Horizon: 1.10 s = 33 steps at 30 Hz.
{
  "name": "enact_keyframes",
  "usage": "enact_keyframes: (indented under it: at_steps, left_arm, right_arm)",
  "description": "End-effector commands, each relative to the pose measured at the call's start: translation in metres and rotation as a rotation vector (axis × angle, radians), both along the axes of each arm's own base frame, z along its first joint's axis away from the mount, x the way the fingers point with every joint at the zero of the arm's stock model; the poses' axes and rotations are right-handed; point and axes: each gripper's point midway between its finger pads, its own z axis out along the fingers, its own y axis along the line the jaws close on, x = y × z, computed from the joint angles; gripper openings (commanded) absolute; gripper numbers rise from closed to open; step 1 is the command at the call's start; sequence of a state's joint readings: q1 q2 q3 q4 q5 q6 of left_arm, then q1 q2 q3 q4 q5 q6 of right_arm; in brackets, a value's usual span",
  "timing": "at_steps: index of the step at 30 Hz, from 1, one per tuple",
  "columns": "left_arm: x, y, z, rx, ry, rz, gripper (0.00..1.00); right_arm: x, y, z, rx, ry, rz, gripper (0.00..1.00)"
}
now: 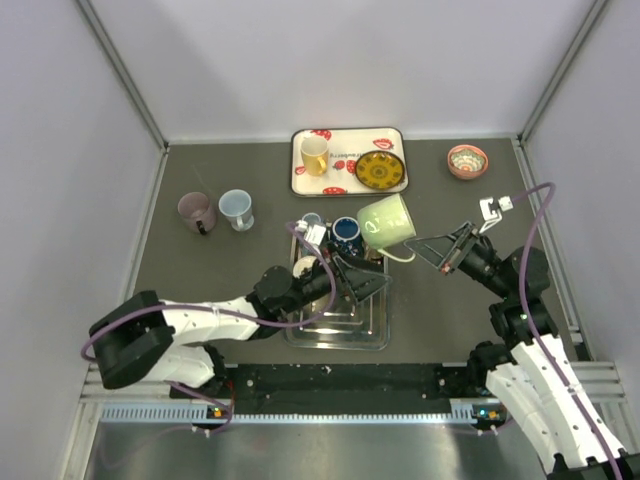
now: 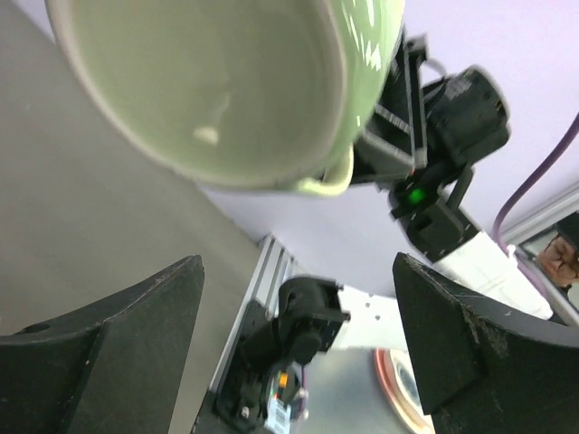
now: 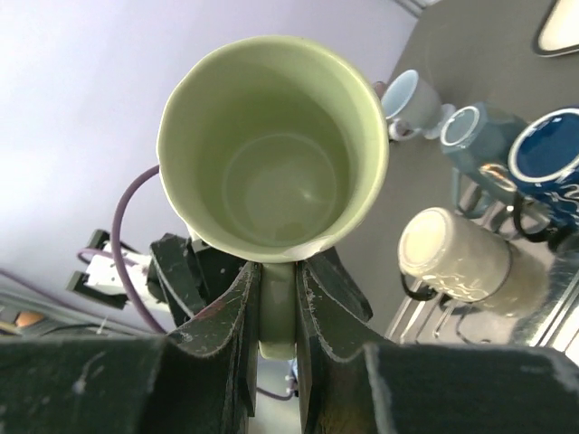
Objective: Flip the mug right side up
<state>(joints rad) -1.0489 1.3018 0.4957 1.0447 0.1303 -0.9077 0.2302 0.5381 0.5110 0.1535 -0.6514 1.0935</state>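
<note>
The light green mug hangs in the air above the far end of the metal rack. It is tilted, with its mouth facing right, toward my right gripper. My right gripper is shut on its handle, and the right wrist view looks straight into the mug. My left gripper is open and empty just below and to the near left of the mug, apart from it. The left wrist view shows the mug's base above my left gripper.
The rack holds a dark blue mug, a teal mug and an upside-down cream mug. A white tray at the back carries a yellow mug and a plate. A pink bowl sits back right. A purple mug and a pale blue mug stand left.
</note>
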Motion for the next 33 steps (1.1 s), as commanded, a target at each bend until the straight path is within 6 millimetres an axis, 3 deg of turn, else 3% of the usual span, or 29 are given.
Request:
enact_keyframes:
  at_steps: [1, 6, 8, 16, 33]
  left_arm:
    - [0.006, 0.01, 0.076, -0.28, -0.134, 0.053, 0.9]
    - [0.018, 0.007, 0.076, -0.341, -0.125, 0.066, 0.87]
    - [0.015, 0.01, 0.089, -0.406, -0.146, 0.054, 0.84]
    - [0.014, 0.007, 0.107, -0.493, -0.159, 0.022, 0.69]
    - [0.024, 0.038, 0.135, -0.569, -0.184, 0.144, 0.57]
  right_arm:
    - [-0.029, 0.004, 0.059, 0.114, -0.215, 0.073, 0.0]
    - [-0.038, 0.009, 0.061, 0.141, -0.214, 0.118, 0.0]
    - [-0.039, 0.01, 0.059, 0.141, -0.211, 0.125, 0.0]
    - [-0.043, 0.013, 0.049, 0.115, -0.2, 0.144, 0.0]
    - [-0.048, 0.017, 0.027, 0.01, -0.194, 0.169, 0.0]
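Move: The green mug hangs sideways in the air, held by its handle in the right fingers, its mouth towards the right arm. Its middle lies about 8 cm ahead of the left hand, 2 cm to its right and 6 cm above. Some 20 cm below the left hand, the cream mug lies about 10 cm ahead and 15 cm left, the blue mug 17 cm ahead and 7 cm left. From the right hand, the green mug is 4 cm ahead, 5 cm left and 2 cm higher. Forward and up by about 3 cm each, also 2 cm to the right, the left hand reaches in under the green mug's bottom end, tips its fingers up some 10 degrees and narrows its wide-open gap by roughly a third, fingertips closing on the lower sides of the base. The right hand keeps its pinch on the handle and draws back about 2 cm, bringing the mug a little to the left. ##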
